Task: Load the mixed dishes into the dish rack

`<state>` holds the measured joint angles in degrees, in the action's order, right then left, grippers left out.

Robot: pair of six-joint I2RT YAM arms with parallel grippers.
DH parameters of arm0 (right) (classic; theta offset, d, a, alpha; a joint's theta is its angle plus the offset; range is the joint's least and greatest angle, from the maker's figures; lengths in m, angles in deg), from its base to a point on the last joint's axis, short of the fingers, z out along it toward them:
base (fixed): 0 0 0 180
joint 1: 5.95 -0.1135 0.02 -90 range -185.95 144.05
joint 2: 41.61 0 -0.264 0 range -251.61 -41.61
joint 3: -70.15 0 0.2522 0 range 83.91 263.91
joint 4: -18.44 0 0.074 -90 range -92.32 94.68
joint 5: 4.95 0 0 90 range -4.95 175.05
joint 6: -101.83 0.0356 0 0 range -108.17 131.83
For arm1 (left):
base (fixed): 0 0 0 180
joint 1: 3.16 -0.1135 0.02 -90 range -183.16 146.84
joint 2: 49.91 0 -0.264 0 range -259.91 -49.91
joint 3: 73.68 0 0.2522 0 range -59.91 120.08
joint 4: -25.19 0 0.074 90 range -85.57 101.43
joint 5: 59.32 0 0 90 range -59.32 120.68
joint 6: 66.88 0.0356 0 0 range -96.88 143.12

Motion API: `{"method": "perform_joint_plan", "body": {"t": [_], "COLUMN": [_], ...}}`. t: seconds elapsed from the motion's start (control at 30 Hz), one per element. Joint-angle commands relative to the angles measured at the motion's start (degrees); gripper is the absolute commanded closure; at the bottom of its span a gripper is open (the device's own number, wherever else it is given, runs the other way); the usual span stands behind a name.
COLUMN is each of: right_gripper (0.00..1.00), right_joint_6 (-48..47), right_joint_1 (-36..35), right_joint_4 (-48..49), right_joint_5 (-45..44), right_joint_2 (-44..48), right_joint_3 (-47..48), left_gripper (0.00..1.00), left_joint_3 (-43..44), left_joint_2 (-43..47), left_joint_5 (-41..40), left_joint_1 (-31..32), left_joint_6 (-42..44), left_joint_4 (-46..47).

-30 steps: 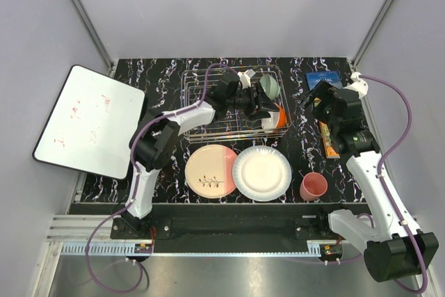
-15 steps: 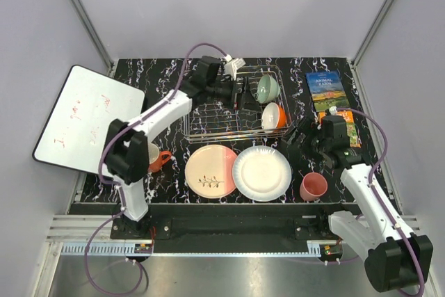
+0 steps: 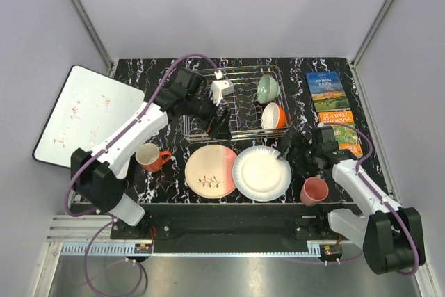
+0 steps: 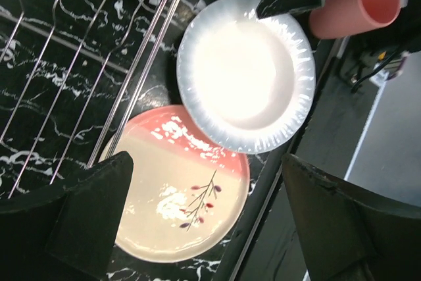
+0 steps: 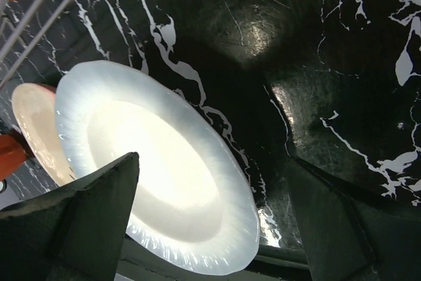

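Note:
The dish rack holds a mint-green bowl and an orange bowl at its right end. In front of it lie the pink-and-cream plate and the white plate side by side. The mug stands to the left, the pink cup to the right. My left gripper hangs open over the rack's near edge, above the pink-and-cream plate. My right gripper is open and low at the white plate's right rim, touching nothing.
A white board lies at the far left, overhanging the table. Two books lie at the right, behind my right arm. The table's front edge runs just below the plates and cup.
My left gripper opened and drew back out of the rack toward its near edge, leaving the orange bowl there. My right arm swung down and left to the white plate.

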<state>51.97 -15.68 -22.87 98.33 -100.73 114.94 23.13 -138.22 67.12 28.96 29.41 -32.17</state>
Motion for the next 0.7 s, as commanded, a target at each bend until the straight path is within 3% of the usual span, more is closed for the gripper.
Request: {"method": "perform_joint_plan", "body": {"t": [0.0,0.23,0.43,0.53,0.67], "right_gripper": [0.00,0.05,0.22,0.35,0.44], "right_joint_6": [-1.8,-1.6,-0.9,-1.0,-1.4], "right_joint_1": [-0.2,-0.3,-0.3,-0.3,-0.3], "right_joint_4": [5.3,10.1,12.6,13.0,12.7], "right_joint_5": [2.4,5.4,7.8,8.0,8.3], "right_joint_2": [-2.8,-9.9,-13.3,-14.0,-15.3], "right_joint_3": [-0.7,-0.4,-1.1,-1.2,-1.3], "left_gripper": [0.01,0.01,0.01,0.01,0.01], "left_joint_3": [-1.0,0.4,1.6,1.9,2.8], "left_joint_2": [3.1,2.2,1.7,1.6,1.6], "left_joint_5": [-4.2,-4.1,-5.0,-5.0,-5.4], "left_joint_1": [-0.7,-1.1,-1.0,-1.1,-1.1], "left_joint_6": [5.8,5.6,6.1,6.5,6.7], "left_joint_4": [-2.4,-2.0,-1.9,-1.9,-2.0]}}
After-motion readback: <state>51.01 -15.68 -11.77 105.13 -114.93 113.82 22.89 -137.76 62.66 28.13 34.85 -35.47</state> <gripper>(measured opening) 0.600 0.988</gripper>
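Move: The white plate's middle lies about 10 cm left of the right hand, 3 cm back and 6 cm below, with its right rim close to the open fingers. The pink cup stands some 8 cm right and 9 cm back, and the orange mug in the rack about 6 cm left and 15 cm ahead. From the left hand the white plate is roughly 15 cm right, 12 cm back and 18 cm down. The right hand sinks about 3.5 cm, easing 2 cm left, its fingers closing partway astride the white plate's right rim. ##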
